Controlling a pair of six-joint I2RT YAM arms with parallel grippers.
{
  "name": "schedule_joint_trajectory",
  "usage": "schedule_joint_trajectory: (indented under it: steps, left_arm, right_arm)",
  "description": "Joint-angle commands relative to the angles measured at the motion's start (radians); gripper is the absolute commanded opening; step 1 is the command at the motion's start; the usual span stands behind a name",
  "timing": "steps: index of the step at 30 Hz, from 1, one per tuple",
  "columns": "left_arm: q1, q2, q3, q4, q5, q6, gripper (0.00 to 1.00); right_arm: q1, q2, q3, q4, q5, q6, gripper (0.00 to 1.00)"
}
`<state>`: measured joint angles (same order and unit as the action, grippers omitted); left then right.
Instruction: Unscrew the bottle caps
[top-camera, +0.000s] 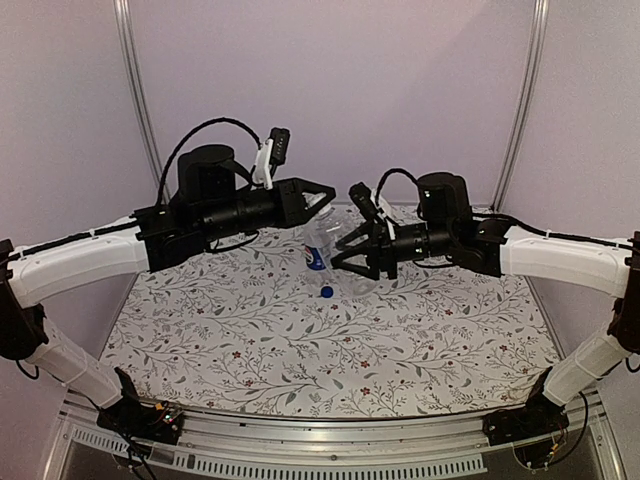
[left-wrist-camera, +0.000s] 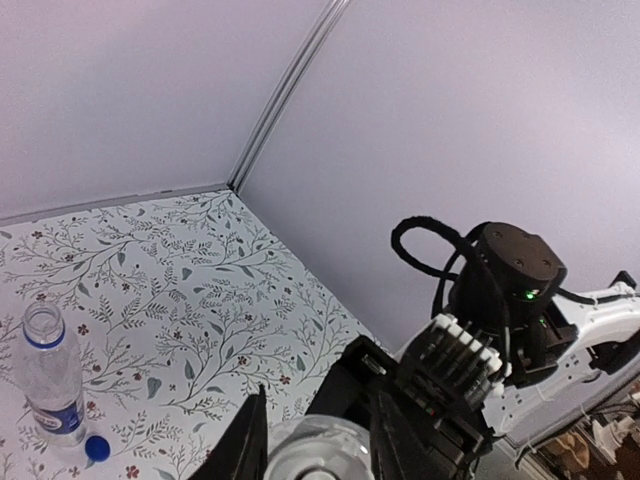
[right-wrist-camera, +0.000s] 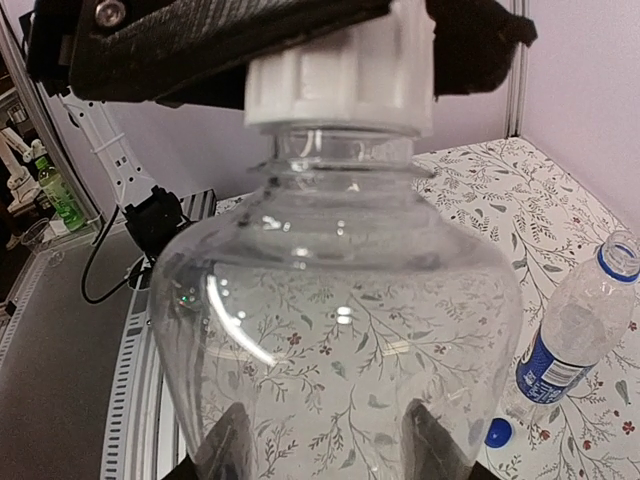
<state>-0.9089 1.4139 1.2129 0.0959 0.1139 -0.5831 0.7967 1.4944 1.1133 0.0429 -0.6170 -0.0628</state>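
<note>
The unlabelled clear bottle (right-wrist-camera: 340, 330) is held in the air with my right gripper (right-wrist-camera: 330, 445) shut around its body. Its whitish cap (right-wrist-camera: 340, 75) sits on the neck, and my left gripper (left-wrist-camera: 318, 440) is shut on it, one finger (left-wrist-camera: 245, 440) on each side. From above, the two grippers meet over the back middle of the table, left gripper (top-camera: 325, 195) over right gripper (top-camera: 348, 262). The labelled bottle (top-camera: 316, 255) stands upright on the cloth with an open neck. Its blue cap (top-camera: 326, 292) lies loose beside it, blue cap (left-wrist-camera: 97, 448) by labelled bottle (left-wrist-camera: 50, 385).
A floral tablecloth (top-camera: 300, 340) covers the table, bounded by pale walls and metal corner posts (top-camera: 135, 90). The right arm's wrist housing and cable (left-wrist-camera: 510, 290) stand to the right of the left gripper. A green bottle (right-wrist-camera: 55, 195) sits off the table.
</note>
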Motion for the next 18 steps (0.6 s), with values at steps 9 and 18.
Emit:
schedule_joint_trajectory:
  steps: [9, 18]
  left_arm:
    - [0.003, -0.05, 0.017, 0.049, 0.171, 0.088, 0.48]
    - [0.063, -0.074, -0.025, 0.147, 0.369, 0.103, 0.7]
  right_arm:
    - [-0.006, -0.005, 0.005, 0.016, -0.176, -0.031, 0.48]
    - [-0.007, 0.01, 0.009, 0.032, -0.31, -0.022, 0.48]
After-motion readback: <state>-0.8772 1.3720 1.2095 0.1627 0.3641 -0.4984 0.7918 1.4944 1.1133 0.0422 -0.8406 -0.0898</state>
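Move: The white cap of the clear bottle is already between the left hand's pads. From the right hand, which grips the body of that tilted bottle, the cap lies about 5 cm left, 3 ahead and 9 up. The blue-labelled bottle stands some 11 cm ahead of the left hand, 1 to its left and 28 below; the blue cap lies about 7 cm ahead, 1 to the right and 39 below. The left fingers let go of the white cap, opening from under a third to about two thirds, while that hand draws back and rises by roughly 3 cm each, its wrist swinging clockwise. The right hand keeps its grip on the clear bottle and carries it back about 3.5 cm, turning counter-clockwise some 10 degrees, so the cap stays near the open fingers. ##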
